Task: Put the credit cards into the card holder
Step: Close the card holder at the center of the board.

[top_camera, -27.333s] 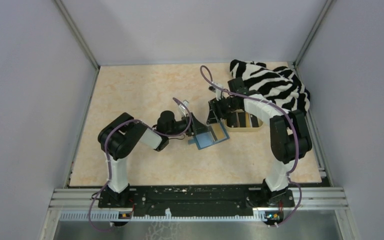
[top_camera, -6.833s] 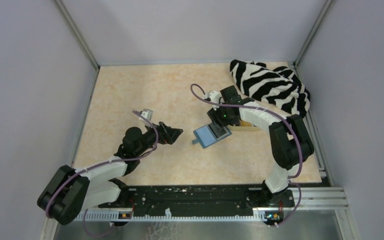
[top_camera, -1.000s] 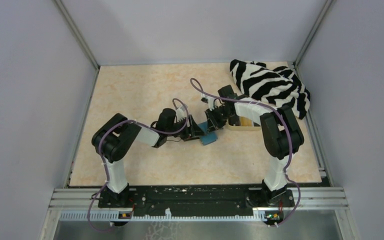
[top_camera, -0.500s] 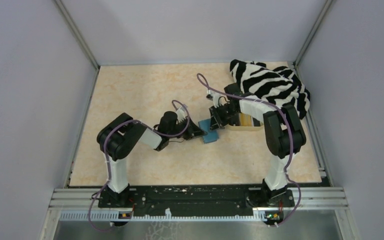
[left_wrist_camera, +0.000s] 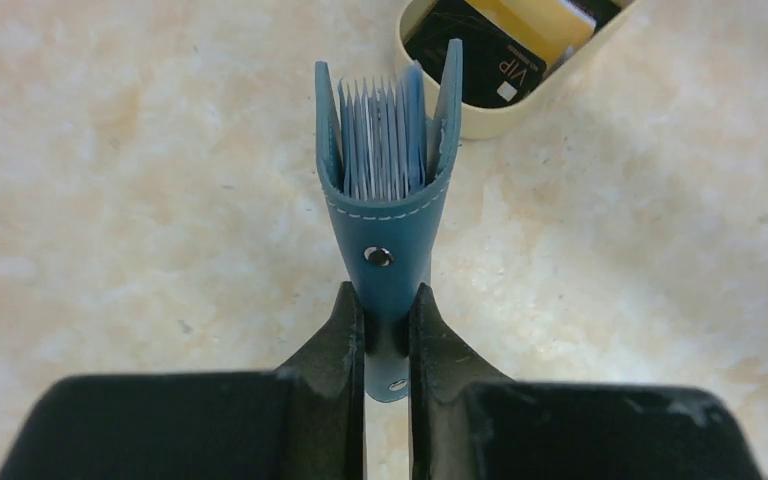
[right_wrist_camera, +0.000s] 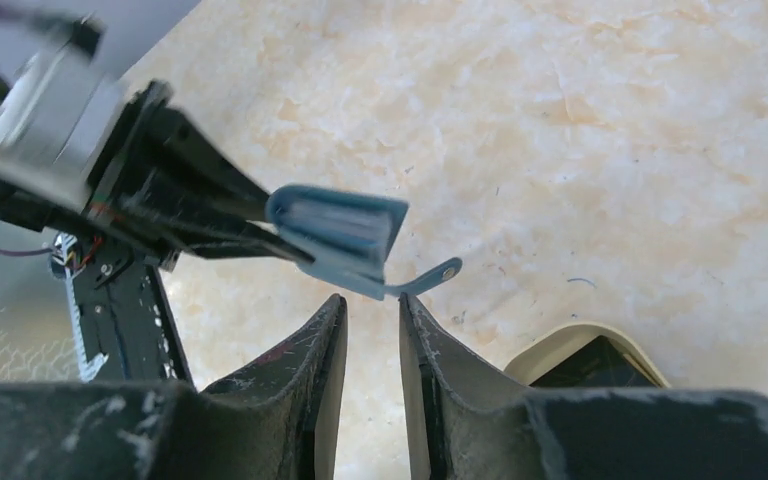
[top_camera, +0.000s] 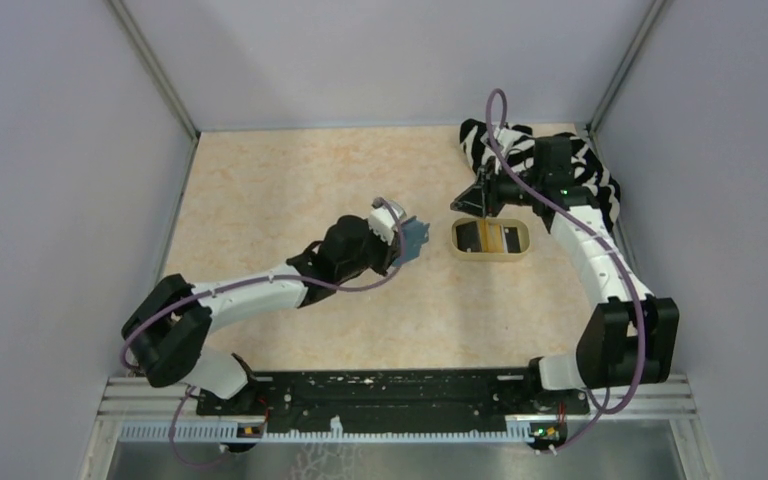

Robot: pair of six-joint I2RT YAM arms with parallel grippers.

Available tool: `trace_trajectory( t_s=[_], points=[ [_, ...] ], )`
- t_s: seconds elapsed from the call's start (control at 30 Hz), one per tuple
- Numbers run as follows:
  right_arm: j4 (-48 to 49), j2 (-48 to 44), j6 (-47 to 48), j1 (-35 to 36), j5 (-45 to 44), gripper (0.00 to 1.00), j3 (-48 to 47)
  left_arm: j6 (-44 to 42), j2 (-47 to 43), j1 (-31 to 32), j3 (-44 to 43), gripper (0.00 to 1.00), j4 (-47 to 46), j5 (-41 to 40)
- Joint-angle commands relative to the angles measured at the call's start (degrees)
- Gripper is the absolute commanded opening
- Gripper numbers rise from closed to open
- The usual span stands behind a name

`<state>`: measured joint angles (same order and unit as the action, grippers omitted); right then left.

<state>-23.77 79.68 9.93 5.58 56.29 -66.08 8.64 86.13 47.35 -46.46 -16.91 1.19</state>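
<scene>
My left gripper (top_camera: 401,243) is shut on the strap end of the teal card holder (top_camera: 416,236) and holds it off the table. In the left wrist view the card holder (left_wrist_camera: 388,190) stands edge-on, its pale sleeves fanned between the covers, with the left gripper (left_wrist_camera: 388,312) pinching its narrow lower part. The credit cards, black (top_camera: 471,236) and orange-gold (top_camera: 506,238), lie in the tan tray (top_camera: 490,255). My right gripper (top_camera: 469,201) hovers above the tray's far side, narrowly open and holding nothing. In its own view the right gripper (right_wrist_camera: 372,303) points at the card holder (right_wrist_camera: 338,226).
A zebra-striped cloth (top_camera: 560,175) is heaped in the back right corner, right behind the right wrist. The tray (left_wrist_camera: 505,112) sits just beyond the holder in the left wrist view, with a black card (left_wrist_camera: 465,55) marked VIP inside. Grey walls enclose the table.
The left gripper has closed on the card holder and lifted it off the table. The right arm has let go, pulled back toward the cloth and risen, its jaws partly closing.
</scene>
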Motion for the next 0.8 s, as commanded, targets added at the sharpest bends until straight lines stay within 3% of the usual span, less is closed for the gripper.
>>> trace_trajectory(
  t_s=[0.0, 0.2, 0.33, 0.4, 0.57, 0.67, 0.77],
  points=[
    [5.43, 0.27, -4.67, -2.70, 3.04, 0.27, 2.27, -28.81, -2.38, 7.06, 1.31, 0.01, 2.43, -17.44],
    [5.75, 2.84, -5.97, -4.10, 4.41, 0.27, 2.58, -49.90, 6.52, 16.78, 3.70, 0.00, -10.71, -41.36],
    [5.88, 3.86, -6.15, -4.09, 4.41, 0.27, 2.82, -60.96, 12.21, 20.71, 5.30, 0.00, -22.69, -48.30],
    [5.84, 4.50, -6.07, -4.12, 4.38, 0.27, 2.87, -62.80, 14.64, 22.27, 5.45, 0.02, -24.34, -49.12],
    [5.29, 6.18, -6.07, -4.17, 4.55, 0.27, 2.78, -59.99, 20.18, 25.66, 5.14, 0.37, -21.13, -48.55],
    [4.54, 6.94, -5.35, -4.13, 4.53, 0.27, 2.56, -47.88, 20.42, 26.64, 1.73, 0.58, -5.83, -43.68],
    [4.43, 7.03, -4.91, -4.09, 4.42, 0.27, 2.67, -37.41, 17.91, 26.65, -0.30, 0.67, 4.38, -39.81]
  ],
)
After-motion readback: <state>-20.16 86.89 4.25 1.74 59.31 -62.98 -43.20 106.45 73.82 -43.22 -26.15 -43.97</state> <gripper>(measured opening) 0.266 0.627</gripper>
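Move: The folded card holder is already pinched in the left fingers. The bare patch of board it is taken to lies about 10 cm below this hand and some 2 cm nearer the base, level with it sideways. The card tray stands roughly 18 cm to the hand's right and 3 cm farther out, some 12 cm below. From the right hand, that patch is about 10 cm left, 5 cm back and 20 cm down. The card holder, still pinched at first, is lowered to the board by the left hand, which sinks about 9 cm after a tiny rise and draws back some 5 cm, rolling roughly 70 degrees with its left side rising. Near the bottom the left fingers open wide around it. The empty right hand sinks about 5 cm, drifting slightly right. ##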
